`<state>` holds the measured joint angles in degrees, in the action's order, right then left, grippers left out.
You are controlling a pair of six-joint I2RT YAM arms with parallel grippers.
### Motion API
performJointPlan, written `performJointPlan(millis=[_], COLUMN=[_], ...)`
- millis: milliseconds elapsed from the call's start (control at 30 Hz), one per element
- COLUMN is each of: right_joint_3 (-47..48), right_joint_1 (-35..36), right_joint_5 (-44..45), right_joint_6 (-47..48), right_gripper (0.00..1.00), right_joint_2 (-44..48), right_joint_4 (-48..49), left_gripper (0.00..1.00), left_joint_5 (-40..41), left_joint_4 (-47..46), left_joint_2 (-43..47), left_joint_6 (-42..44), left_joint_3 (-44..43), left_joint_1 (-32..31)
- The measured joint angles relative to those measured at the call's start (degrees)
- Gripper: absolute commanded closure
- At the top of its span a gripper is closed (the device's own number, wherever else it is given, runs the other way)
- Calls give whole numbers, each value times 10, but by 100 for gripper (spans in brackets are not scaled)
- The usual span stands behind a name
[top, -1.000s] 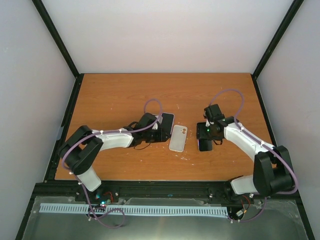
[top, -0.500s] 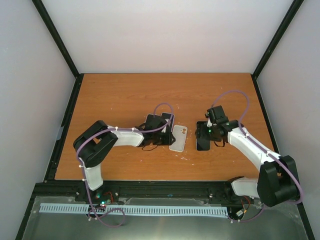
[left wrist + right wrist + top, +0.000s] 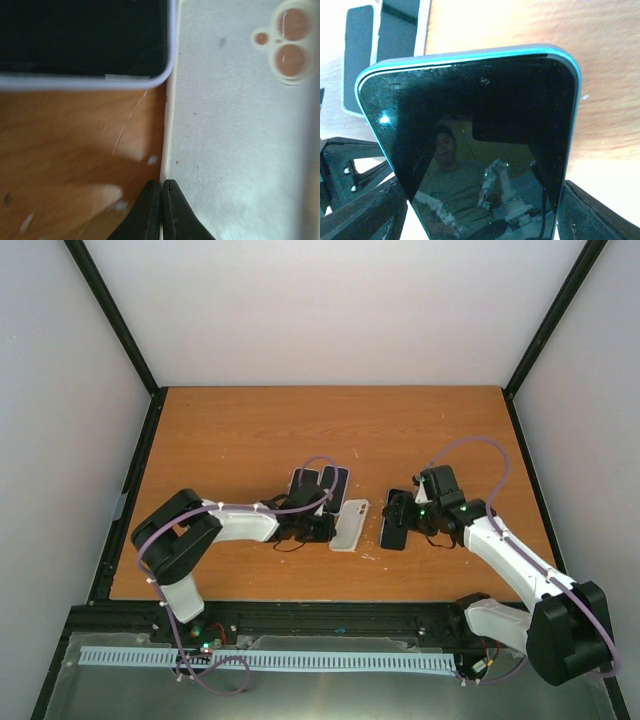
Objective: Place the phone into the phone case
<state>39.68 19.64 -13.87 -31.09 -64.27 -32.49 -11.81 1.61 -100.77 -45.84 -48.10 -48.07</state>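
Note:
The phone case (image 3: 348,525) is white and lies open side up on the wooden table, camera cutouts at its far end. In the left wrist view the phone case (image 3: 235,125) fills the right half. My left gripper (image 3: 320,526) is shut on its thin left rim, the fingertips (image 3: 152,200) pressed together over that edge. The phone (image 3: 393,521) has a black screen and a teal edge. It hangs tilted just right of the case, with my right gripper (image 3: 408,514) shut on its sides. In the right wrist view the phone (image 3: 470,110) fills the frame between the fingers (image 3: 365,210).
Two other dark phones (image 3: 303,480) (image 3: 335,480) lie side by side just behind the left gripper. One, with a lavender edge (image 3: 85,35), touches the case's far left corner. Black frame posts stand at the table's corners.
The left gripper has shut on the case's rim, and the case has shifted slightly nearer and left. The right arm has carried the phone left, closer to the case.

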Motion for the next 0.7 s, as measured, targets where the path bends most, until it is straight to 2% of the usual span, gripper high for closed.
performJointPlan(millis=[100, 267, 367, 533, 700], right_joint_3=[-32, -46, -46, -46, -49], right_joint_1=[21, 57, 69, 118, 161], right_joint_5=[-34, -52, -48, -37, -11], right_joint_6=[-42, -86, -111, -163, -235], right_gripper=[47, 47, 47, 45, 45], right_joint_2=[12, 23, 29, 17, -11], right_joint_4=[30, 45, 64, 100, 139], left_gripper=[98, 74, 65, 58, 49], left_joint_5=[-5, -18, -38, -98, -113], left_joint_4=[13, 33, 31, 5, -9], left_joint_2=[32, 87, 104, 111, 147], left_joint_6=[-11, -40, -59, -73, -83], left_joint_3=[28, 65, 86, 106, 121], left_joint_1=[-1, -5, -7, -11, -2])
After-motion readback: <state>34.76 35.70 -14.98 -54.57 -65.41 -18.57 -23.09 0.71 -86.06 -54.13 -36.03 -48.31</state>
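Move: The left hand already pinches the left edge of the empty grey phone case, whose middle lies about 4 cm to its right and 1 cm ahead. From the right hand, which holds the phone, that case is some 11 cm to the left, 5 cm back and 8 cm below. The purple-cased phone lies about 12 cm ahead of the left hand and 1 cm to its right; the other cased phone is 14 cm ahead and 8 cm left. Back towards the base, the left hand draws the pinched case edge along the table; its fingers open on the way, and it ends about 6 cm back and 3 cm higher, the case free. Meanwhile the right hand carries the phone some 8 cm left and 3 cm back towards the case, keeping its grip and rolling about 15 degrees so its fingers swing left. ##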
